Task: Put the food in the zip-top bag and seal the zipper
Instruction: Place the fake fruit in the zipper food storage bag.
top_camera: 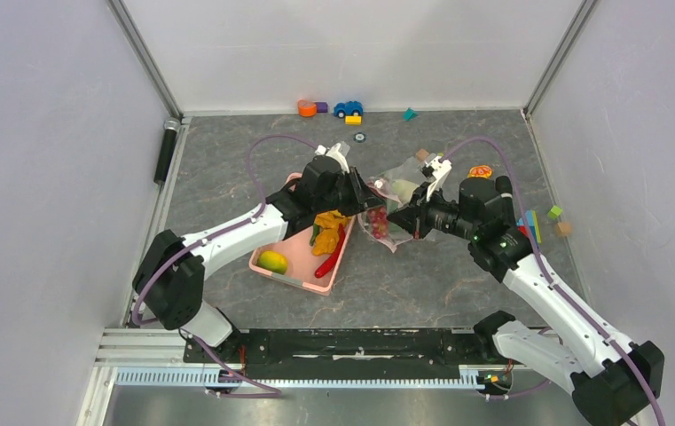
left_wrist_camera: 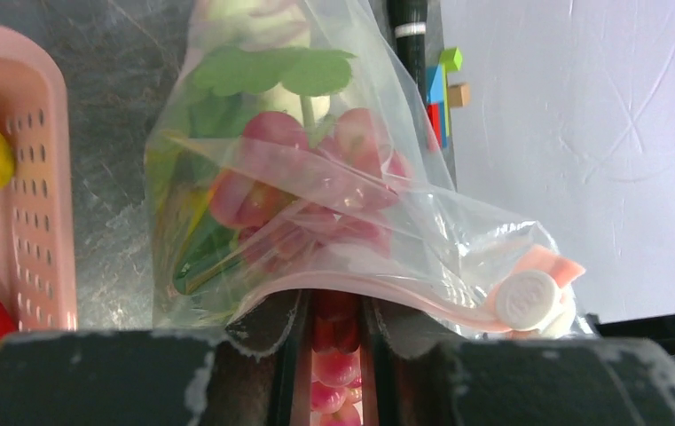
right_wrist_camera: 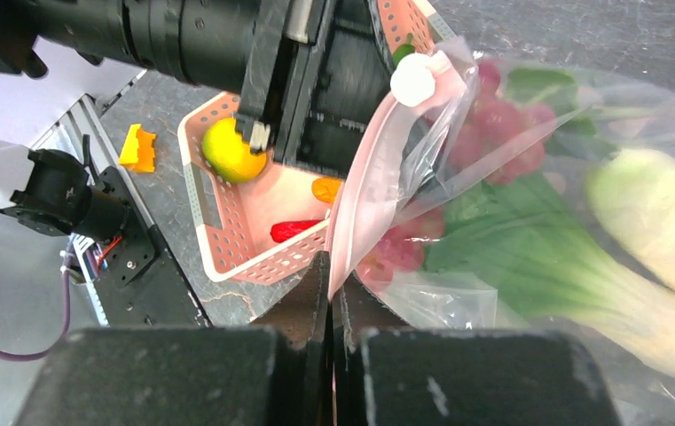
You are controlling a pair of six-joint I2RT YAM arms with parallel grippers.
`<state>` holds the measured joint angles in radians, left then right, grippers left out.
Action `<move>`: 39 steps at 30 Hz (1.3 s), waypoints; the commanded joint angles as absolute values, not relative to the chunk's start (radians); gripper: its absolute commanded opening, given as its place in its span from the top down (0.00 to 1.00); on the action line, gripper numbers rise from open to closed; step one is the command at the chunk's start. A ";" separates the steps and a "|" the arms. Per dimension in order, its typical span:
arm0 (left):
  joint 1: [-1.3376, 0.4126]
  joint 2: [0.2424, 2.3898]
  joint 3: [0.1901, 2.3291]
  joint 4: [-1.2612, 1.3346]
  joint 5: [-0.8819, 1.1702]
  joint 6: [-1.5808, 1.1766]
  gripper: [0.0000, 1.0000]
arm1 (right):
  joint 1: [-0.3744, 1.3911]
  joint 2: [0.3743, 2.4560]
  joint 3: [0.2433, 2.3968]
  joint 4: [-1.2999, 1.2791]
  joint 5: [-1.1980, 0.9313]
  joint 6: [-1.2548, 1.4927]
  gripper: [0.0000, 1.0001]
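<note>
The clear zip-top bag [top_camera: 397, 197] hangs between both grippers, just right of the pink basket [top_camera: 291, 259]. Inside it are a bok choy [right_wrist_camera: 644, 257] and red grapes [left_wrist_camera: 316, 177]. My left gripper [left_wrist_camera: 338, 306] is at the bag's mouth, its jaws shut on part of the grape bunch, under the pink zipper strip [left_wrist_camera: 378, 288]. The white slider tab [left_wrist_camera: 526, 300] sits at the strip's end. My right gripper [right_wrist_camera: 332, 266] is shut on the bag's pink zipper edge. In the basket lie a mango [top_camera: 272, 261], a red chili [top_camera: 332, 259] and yellow-orange pieces [top_camera: 329, 232].
Small blocks [top_camera: 307, 107] and a toy car [top_camera: 348, 108] lie by the back wall. More coloured blocks [top_camera: 553, 213] sit to the right, beside the right arm. A black cylinder [top_camera: 166, 151] lies along the left table edge. White walls close three sides.
</note>
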<state>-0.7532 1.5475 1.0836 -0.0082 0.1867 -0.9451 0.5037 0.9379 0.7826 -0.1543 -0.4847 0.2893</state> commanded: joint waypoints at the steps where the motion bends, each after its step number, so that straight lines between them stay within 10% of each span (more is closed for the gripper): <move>1: -0.748 1.502 1.152 0.031 0.049 -0.977 0.98 | 0.510 0.890 0.772 -0.183 -0.488 0.257 0.99; 13: -0.820 1.603 1.247 0.060 -0.060 -0.979 0.97 | 0.511 0.913 0.778 -0.097 -0.571 0.345 0.98; 19: -0.829 1.621 1.261 0.028 0.042 -0.911 0.74 | 0.511 0.901 0.827 -0.127 -0.433 0.371 0.97; 29: -0.854 1.498 1.223 -0.035 0.203 -0.737 0.02 | 0.510 0.938 0.913 -0.307 -0.047 0.370 0.97; 39: -0.859 1.298 1.110 -0.086 0.163 -0.621 0.00 | 0.511 0.907 0.947 -0.418 0.225 0.339 0.97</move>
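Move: The left hand already holds the red grapes, hanging some 3 cm below its hand point, with its fingertips tucked into the bag's mouth. The bag's middle lies about 10 cm to its right, 2 cm ahead and 12 cm below; the pink basket is roughly 18 cm left and 8 cm back, 16 cm below. From the right hand, pinching the bag's rim, the bag's middle is about 7 cm right, 4 cm ahead and 17 cm below. Still gripping the grapes in the bag's mouth, the left hand eases up and rightward about 3 cm, and slightly forward, before its fingers spread wide and let go; it then backs out, rising about 7 cm and drawing back nearly as far. Meanwhile the right hand keeps its pinch on the rim and, after barely moving, swings it about 8 cm right and 5 cm forward, turning some 30 degrees clockwise. ##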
